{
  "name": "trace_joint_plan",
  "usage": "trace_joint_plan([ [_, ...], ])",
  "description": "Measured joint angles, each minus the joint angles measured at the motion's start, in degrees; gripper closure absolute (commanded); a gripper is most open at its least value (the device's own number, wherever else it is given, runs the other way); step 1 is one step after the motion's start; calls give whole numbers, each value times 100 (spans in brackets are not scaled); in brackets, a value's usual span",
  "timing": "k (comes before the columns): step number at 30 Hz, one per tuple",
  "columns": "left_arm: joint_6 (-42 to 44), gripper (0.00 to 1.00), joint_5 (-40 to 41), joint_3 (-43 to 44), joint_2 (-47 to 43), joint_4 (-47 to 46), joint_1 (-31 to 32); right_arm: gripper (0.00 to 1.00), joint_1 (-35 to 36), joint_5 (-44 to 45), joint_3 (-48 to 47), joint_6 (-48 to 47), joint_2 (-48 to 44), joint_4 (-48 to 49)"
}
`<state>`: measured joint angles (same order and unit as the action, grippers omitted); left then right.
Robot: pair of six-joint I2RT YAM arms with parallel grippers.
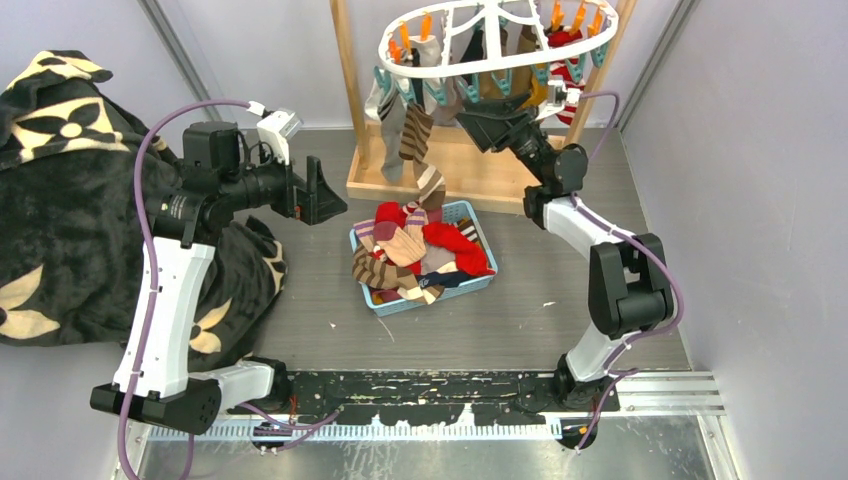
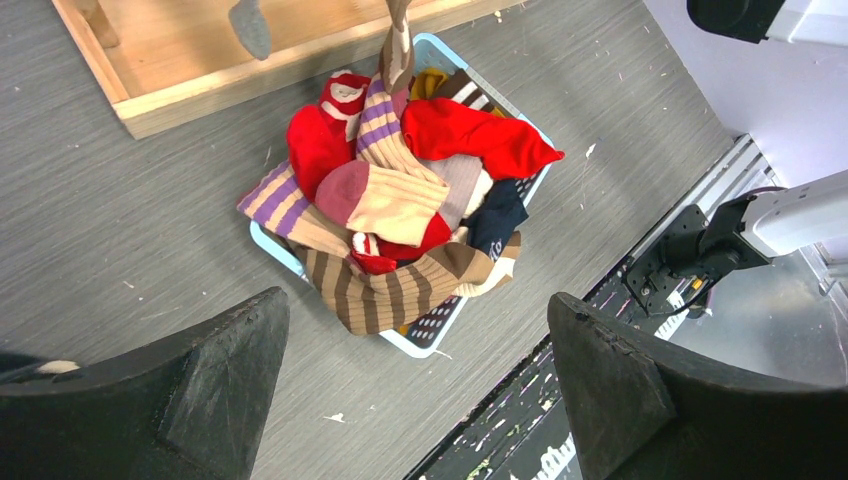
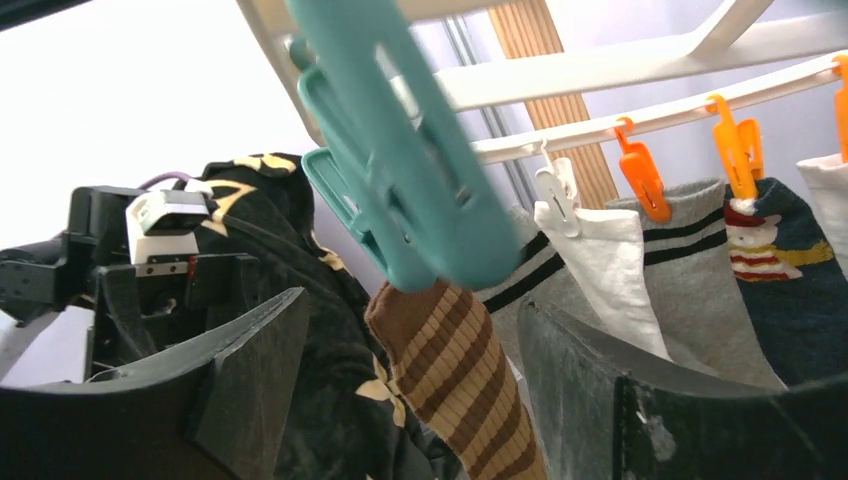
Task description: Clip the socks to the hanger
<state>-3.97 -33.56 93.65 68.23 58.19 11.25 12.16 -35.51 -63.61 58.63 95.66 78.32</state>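
Note:
The hanger [image 1: 497,52] is a white oval ring hung at the top, with orange and teal clips. A brown-and-tan striped sock [image 3: 470,380] hangs from a teal clip [image 3: 410,170] of its frame [image 3: 600,75]. My right gripper [image 3: 412,300] is open just to the right of that sock, its fingers standing apart. It is raised just under the ring [image 1: 478,118]. More socks [image 1: 420,245] lie heaped in the blue basket [image 1: 440,300]. My left gripper [image 1: 335,205] hovers open and empty to the left of the basket. From its wrist view the pile [image 2: 400,200] lies beyond the left gripper [image 2: 417,300].
The hanger hangs from a wooden stand [image 1: 350,90] whose tray base [image 1: 470,170] lies behind the basket. A big black floral blanket [image 1: 60,200] covers the left side. Several grey, white and navy socks [image 3: 690,280] hang from neighbouring clips. A scuffed rail [image 1: 450,385] runs along the near edge.

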Motion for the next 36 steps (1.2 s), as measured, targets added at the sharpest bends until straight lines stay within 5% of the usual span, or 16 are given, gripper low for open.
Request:
trace_joint_plan([
  [9,9,0,2,9,0,28,0,21,520,431,-31,-752,221,-59],
  [24,149,0,52,116,0,192,0,29,485,472,-570,-621,527,9],
  [36,151,0,57,116,0,212,0,61,485,389,-645,-496,529,52],
])
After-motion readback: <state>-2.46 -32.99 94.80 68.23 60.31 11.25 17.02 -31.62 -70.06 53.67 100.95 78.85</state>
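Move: The teal clip on the near rim of the hanger is about 4 cm to the right hand's left, 2 cm ahead and 3 cm above. The hanging brown striped sock is some 9 cm left, level with the hand and about 8 cm below; the sock basket is roughly 11 cm back, 12 cm left and 37 cm below. From the left hand the clip is about 16 cm ahead, 26 cm right and 8 cm up. The right hand slides about 3 cm left, dips forward, then rises 2.5 cm, half-closing around the teal clip. ##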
